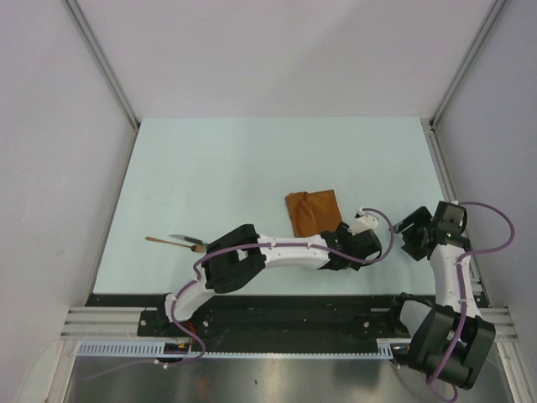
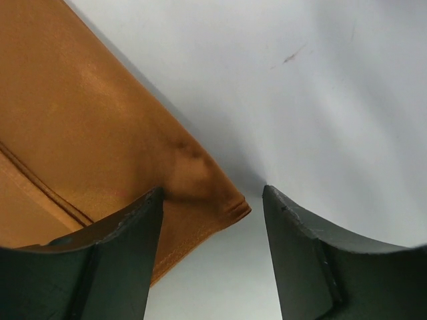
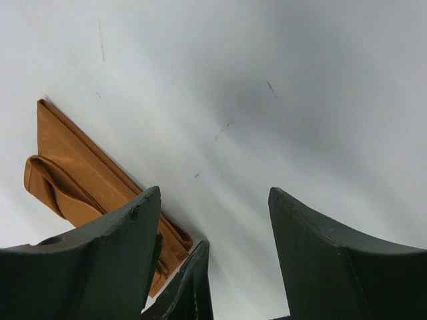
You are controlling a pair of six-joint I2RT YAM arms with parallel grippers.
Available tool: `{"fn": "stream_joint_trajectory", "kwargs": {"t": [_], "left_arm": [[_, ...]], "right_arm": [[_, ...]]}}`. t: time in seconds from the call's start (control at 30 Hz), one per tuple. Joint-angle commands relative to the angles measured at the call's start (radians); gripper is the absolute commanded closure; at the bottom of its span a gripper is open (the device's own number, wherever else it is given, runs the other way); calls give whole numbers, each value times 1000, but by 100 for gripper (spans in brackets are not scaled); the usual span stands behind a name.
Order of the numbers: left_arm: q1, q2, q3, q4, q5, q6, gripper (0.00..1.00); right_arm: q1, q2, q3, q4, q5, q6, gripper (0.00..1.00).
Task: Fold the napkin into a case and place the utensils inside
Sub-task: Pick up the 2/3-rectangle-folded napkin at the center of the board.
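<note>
The rust-orange napkin point(image 1: 314, 211) lies folded into a small layered rectangle right of the table's middle. My left gripper point(image 1: 342, 238) is low at its near right corner. In the left wrist view the left gripper point(image 2: 212, 193) is open and the napkin point(image 2: 87, 133) corner lies flat on the table between the jaws, close to the right finger. My right gripper point(image 3: 213, 192) is open over bare table with nothing in it, just right of the napkin point(image 3: 67, 167). The utensils point(image 1: 178, 241) lie together far to the left, near the front edge.
The pale table point(image 1: 252, 159) ends in metal rails at both sides and a black strip along the near edge. The left arm point(image 1: 277, 250) stretches across the near part of the table. A left finger point(image 3: 190, 283) shows low in the right wrist view.
</note>
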Motion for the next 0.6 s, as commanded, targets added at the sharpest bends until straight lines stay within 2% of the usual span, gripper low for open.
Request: {"fn": "stream_joint_trajectory", "kwargs": {"t": [0.0, 0.13, 0.17, 0.2, 0.3, 0.37, 0.4, 0.47, 0.57], "left_arm": [[-2, 15, 50, -15, -22, 15, 35], [0, 26, 49, -24, -25, 12, 43], [0, 29, 50, -27, -28, 12, 48], [-2, 27, 50, -32, -30, 9, 60], [0, -2, 27, -46, -41, -8, 74], [1, -31, -22, -27, -39, -14, 77], [1, -61, -40, -18, -36, -17, 83], [4, -94, -98, 11, -22, -23, 87], [9, -164, -178, 51, -2, -33, 93]], "right_arm": [[12, 17, 26, 28, -50, -45, 29], [78, 45, 32, 51, -47, -66, 29], [94, 54, 27, 80, -56, -80, 29], [112, 74, 17, 99, -83, -85, 29], [126, 136, 3, 172, -196, -103, 29], [132, 172, -6, 237, -246, -111, 29], [137, 187, -6, 254, -282, -118, 28], [147, 233, -2, 307, -318, -125, 27], [183, 284, 3, 389, -364, -116, 22]]}}
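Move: The folded napkin's near right corner lies right between my left hand's open fingertips, about 1 cm below. From that hand the napkin's middle is some 7 cm ahead and 8 cm left, its far right corner about 17 cm ahead and 5 cm left. From my right hand the near corner is roughly 15 cm left, 3 cm back and 6 cm lower; the far right corner is about 20 cm left and 14 cm ahead. I shut my left hand's fingers from well open to nearly closed, pinching the near right corner of the napkin, and then ease that hand about 2 cm left. Meanwhile my right hand, still open, travels some 7 cm left and half as far forward towards the napkin's right edge, sinking slightly and turning about 20 degrees counter-clockwise. ##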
